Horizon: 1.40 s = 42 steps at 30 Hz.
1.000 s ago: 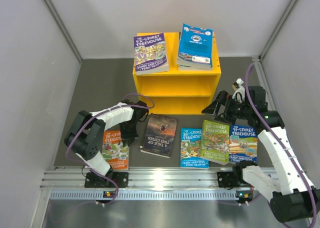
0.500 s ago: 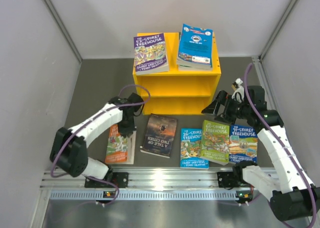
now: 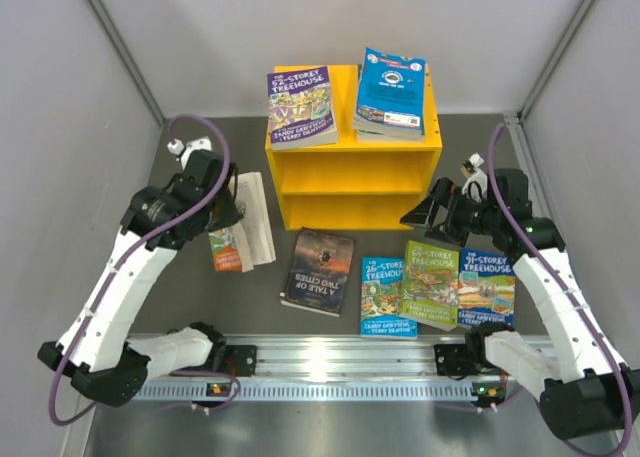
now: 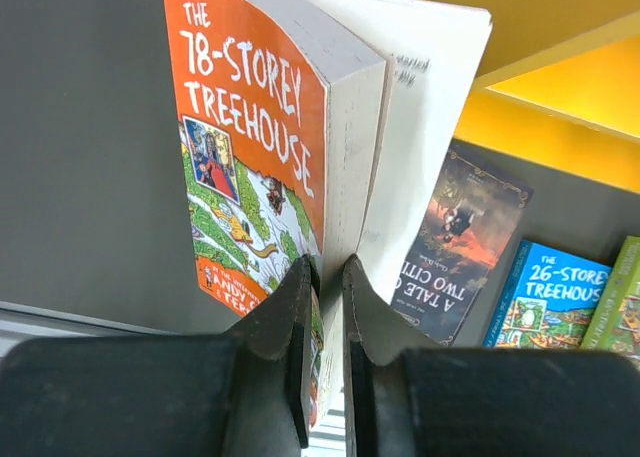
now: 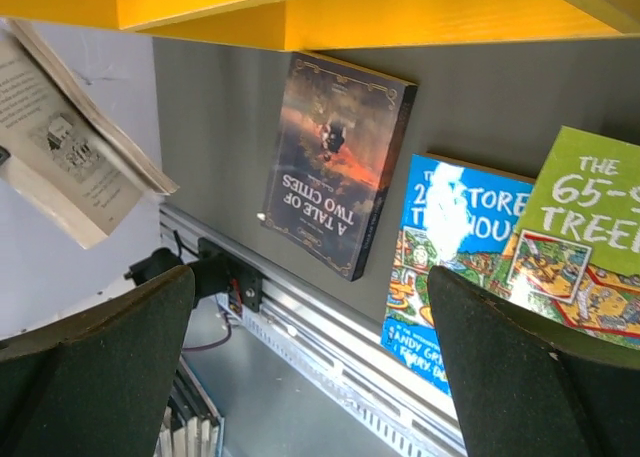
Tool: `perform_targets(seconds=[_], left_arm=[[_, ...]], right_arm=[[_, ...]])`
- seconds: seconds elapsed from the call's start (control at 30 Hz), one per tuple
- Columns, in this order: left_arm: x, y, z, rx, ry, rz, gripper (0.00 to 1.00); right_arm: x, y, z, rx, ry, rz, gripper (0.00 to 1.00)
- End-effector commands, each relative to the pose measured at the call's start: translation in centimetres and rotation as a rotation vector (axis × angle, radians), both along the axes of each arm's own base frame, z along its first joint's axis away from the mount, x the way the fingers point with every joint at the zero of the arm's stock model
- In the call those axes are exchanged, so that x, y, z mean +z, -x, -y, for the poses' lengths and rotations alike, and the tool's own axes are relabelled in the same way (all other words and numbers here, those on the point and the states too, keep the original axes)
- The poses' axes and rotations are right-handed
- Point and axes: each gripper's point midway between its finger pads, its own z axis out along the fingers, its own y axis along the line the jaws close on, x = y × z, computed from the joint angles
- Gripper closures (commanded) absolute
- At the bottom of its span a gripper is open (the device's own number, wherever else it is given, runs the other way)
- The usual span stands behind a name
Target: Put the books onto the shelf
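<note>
My left gripper (image 3: 222, 214) (image 4: 328, 277) is shut on the lower edge of the orange "78-Storey Treehouse" book (image 3: 243, 235) (image 4: 250, 147). It holds the book off the table just left of the yellow shelf (image 3: 355, 169), and the loose back pages splay open. A purple book (image 3: 300, 107) and a blue book (image 3: 392, 92) lie on the shelf top. On the table lie the dark "A Tale of Two Cities" (image 3: 320, 272) (image 5: 335, 162), a blue book (image 3: 388, 297), a green book (image 3: 432, 282) and another blue one (image 3: 487, 289). My right gripper (image 3: 421, 215) (image 5: 310, 292) hangs open above these, holding nothing.
An aluminium rail (image 3: 330, 362) runs along the table's near edge by the arm bases. Grey enclosure walls (image 3: 70, 157) close in on the left, right and back. The shelf's two compartments face the arms.
My left arm has lifted the orange book from the table's near left and carried it up and back beside the shelf's left side. The right arm has held still.
</note>
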Motion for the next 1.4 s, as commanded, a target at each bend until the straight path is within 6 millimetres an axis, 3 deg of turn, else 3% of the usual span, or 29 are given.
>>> perform_targets(seconds=[0.0, 0.2, 0.43, 0.5, 0.6, 0.77, 0.8, 1.03, 1.13, 1.17, 1.23, 1.37], left_arm=[[4.0, 0.8, -1.2, 0.013, 0.049, 0.138, 1.0], [8.8, 2.0, -0.3, -0.088, 0.163, 0.301, 1.0], [17.6, 2.3, 0.0, -0.18, 0.21, 0.522, 1.0], [18.6, 1.5, 0.4, -0.201, 0.185, 0.536, 1.0], [22.6, 1.2, 0.7, -0.227, 0.201, 0.635, 1.0], [26.6, -1.2, 2.7, -0.276, 0.219, 0.733, 1.0], [28.6, -1.2, 3.0, -0.284, 0.246, 0.794, 1.0], [31.4, -5.9, 7.2, -0.337, 0.331, 0.899, 1.0], [32.2, -9.4, 9.0, -0.314, 0.358, 0.942, 1.0], [33.5, -9.6, 9.1, -0.31, 0.371, 0.981, 1.0], [32.8, -12.2, 10.5, -0.299, 0.368, 0.967, 1.0], [32.1, -15.1, 11.0, -0.234, 0.357, 0.971, 1.0]], right_arm=[[2.2, -0.8, -1.1, 0.044, -0.056, 0.087, 0.0], [4.0, -0.6, -2.2, 0.093, -0.113, 0.133, 0.0], [3.9, -0.4, -2.4, 0.099, -0.116, 0.127, 0.0], [3.9, -0.3, -2.4, 0.1, -0.115, 0.129, 0.0], [3.8, -0.1, -2.3, 0.099, -0.118, 0.126, 0.0], [3.7, 0.2, -2.2, 0.093, -0.117, 0.129, 0.0], [3.6, 0.3, -2.2, 0.093, -0.117, 0.128, 0.0], [3.2, 0.9, -2.0, 0.081, -0.116, 0.131, 0.0], [2.9, 1.2, -1.8, 0.068, -0.11, 0.131, 0.0], [2.4, 1.3, -1.7, 0.064, -0.11, 0.118, 0.0], [2.1, 1.4, -1.8, 0.065, -0.112, 0.107, 0.0], [2.2, 1.7, -1.5, 0.052, -0.106, 0.119, 0.0]])
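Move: The left hand already holds The 78-Storey Treehouse, hanging open. Its destination, the purple 52-Storey book on the shelf's top, lies about 21 cm ahead of this hand, 13 cm to its right and 10 cm higher. The blue book is roughly 18 cm right of the purple one and 1 cm farther out. A Tale of Two Cities lies level ahead, 16 cm right and 28 cm below. From the right hand the purple book is some 22 cm ahead, 27 cm left and 16 cm up. Up first, about 25 cm with a slight draw back, the left hand lifts the 78-Storey book clear of the shelf's height, then swings forward and to the right over the purple book. The wrist tips up some 40 degrees until the fingers point nearly level, turning a little clockwise, and the fingers keep their pinch on the front part of the pages. ##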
